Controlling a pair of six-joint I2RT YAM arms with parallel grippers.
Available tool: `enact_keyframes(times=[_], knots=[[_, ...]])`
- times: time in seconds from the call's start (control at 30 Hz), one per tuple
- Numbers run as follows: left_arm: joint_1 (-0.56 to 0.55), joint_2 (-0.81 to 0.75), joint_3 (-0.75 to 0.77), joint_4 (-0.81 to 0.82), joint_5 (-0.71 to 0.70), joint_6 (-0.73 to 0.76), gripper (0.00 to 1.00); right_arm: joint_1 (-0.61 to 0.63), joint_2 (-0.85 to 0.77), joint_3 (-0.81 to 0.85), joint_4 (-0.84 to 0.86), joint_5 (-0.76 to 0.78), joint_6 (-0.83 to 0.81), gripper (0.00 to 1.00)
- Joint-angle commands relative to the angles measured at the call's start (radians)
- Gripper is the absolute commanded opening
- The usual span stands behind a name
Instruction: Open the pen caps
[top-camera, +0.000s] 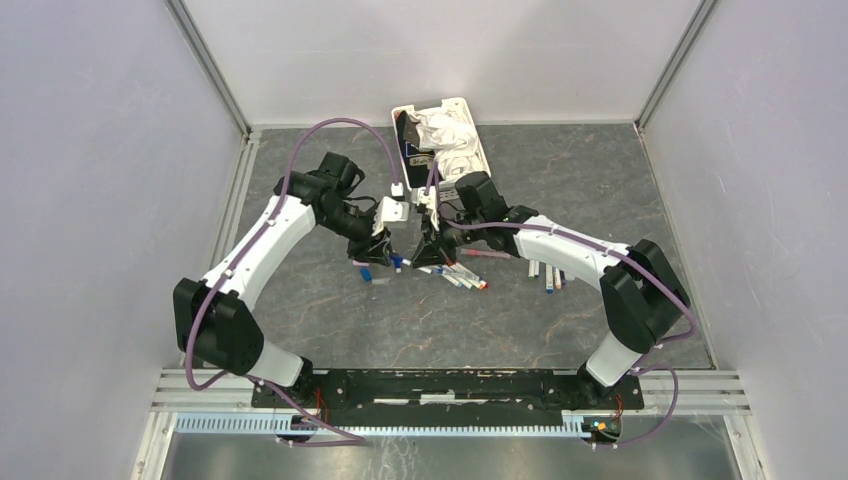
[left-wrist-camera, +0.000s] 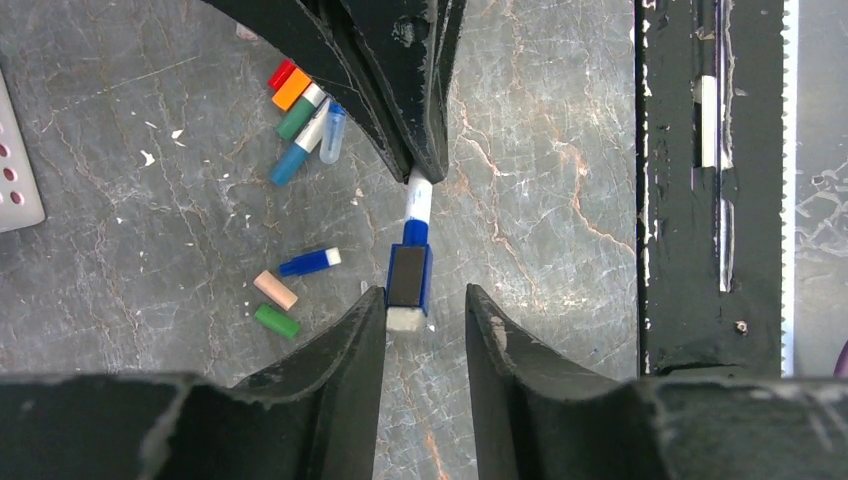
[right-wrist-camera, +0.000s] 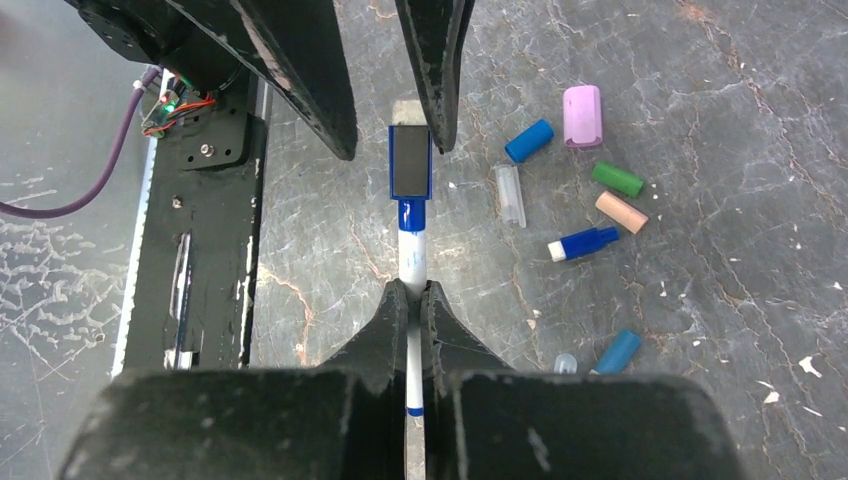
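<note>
A pen with a white barrel (right-wrist-camera: 413, 262) hangs level above the table, and my right gripper (right-wrist-camera: 414, 292) is shut on that barrel. Its blue cap (right-wrist-camera: 410, 165) has a dark flat face and a white felt end. My left gripper (left-wrist-camera: 426, 295) is open around the end of this cap (left-wrist-camera: 408, 275). One finger (left-wrist-camera: 372, 320) touches the cap; a gap shows at the other. Loose pen caps lie on the table: blue (right-wrist-camera: 528, 140), lilac (right-wrist-camera: 583, 115), green (right-wrist-camera: 617, 179), peach (right-wrist-camera: 621, 212). Several more pens (top-camera: 462, 277) lie beneath the grippers.
A white basket (top-camera: 440, 140) stuffed with white material stands at the back centre. More pens (top-camera: 548, 275) lie to the right under the right arm. The black base rail (left-wrist-camera: 700, 200) runs along the near edge. Grey walls close in both sides.
</note>
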Motion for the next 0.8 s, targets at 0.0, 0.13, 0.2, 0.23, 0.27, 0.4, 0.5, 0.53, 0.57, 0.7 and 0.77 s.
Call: enact_keyframes(times=[0.0,0.13,0.2,0.23,0.27,0.4,0.5,0.53,0.57,0.7,0.77], knots=[[-0.021,0.008,0.006,-0.021,0.024,0.045,0.39,0.005,-0.017,0.041,0.033,-0.038,0.014,0.0],[-0.048,0.023,0.003,-0.022,0.006,0.041,0.36,0.005,-0.015,0.05,0.033,-0.055,0.018,0.0],[-0.058,0.025,-0.002,-0.022,0.002,0.04,0.36,0.005,-0.013,0.055,0.028,-0.059,0.016,0.0],[-0.06,0.025,-0.004,-0.021,-0.003,0.04,0.35,0.006,-0.012,0.058,0.022,-0.061,0.013,0.0],[-0.063,0.025,-0.003,-0.021,-0.005,0.039,0.34,0.004,-0.009,0.06,0.017,-0.063,0.01,0.0],[-0.068,0.023,-0.006,-0.022,-0.012,0.042,0.29,0.006,-0.008,0.059,0.016,-0.073,0.008,0.0],[-0.08,0.018,-0.002,-0.031,-0.015,0.049,0.12,0.004,-0.003,0.053,0.035,-0.081,0.023,0.0],[-0.082,0.018,0.0,-0.034,-0.016,0.052,0.04,0.003,-0.002,0.047,0.049,-0.088,0.035,0.0],[-0.084,0.015,0.003,-0.037,-0.014,0.05,0.02,0.003,-0.002,0.036,0.073,-0.097,0.052,0.02],[-0.092,-0.003,0.02,-0.057,-0.007,0.043,0.02,-0.004,-0.008,-0.036,0.248,-0.144,0.2,0.31],[-0.093,-0.021,0.029,-0.057,-0.006,0.038,0.02,-0.009,-0.009,-0.063,0.299,-0.156,0.257,0.4]])
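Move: The capped blue pen is in my right fingers, its blue cap about 5 cm to that hand's left and 1 cm higher. From my half-open left fingers that cap is some 2 cm to the right and 1 cm lower, level fore and aft. On the table roughly 16 cm below my left hand, a loose blue cap lies 6 cm ahead and 1 cm right, a peach cap 7 cm straight ahead, and a clear cap 2 cm ahead and 2 cm left. I bring my left hand back, right and down onto the held pen's blue cap, about 2 cm in all, and pinch it between my fingers. My right hand drifts back about 1.5 cm with the pen, tipping some 5 degrees; once the left grip has shut, my right fingers open about a third and let go of the pen body. ##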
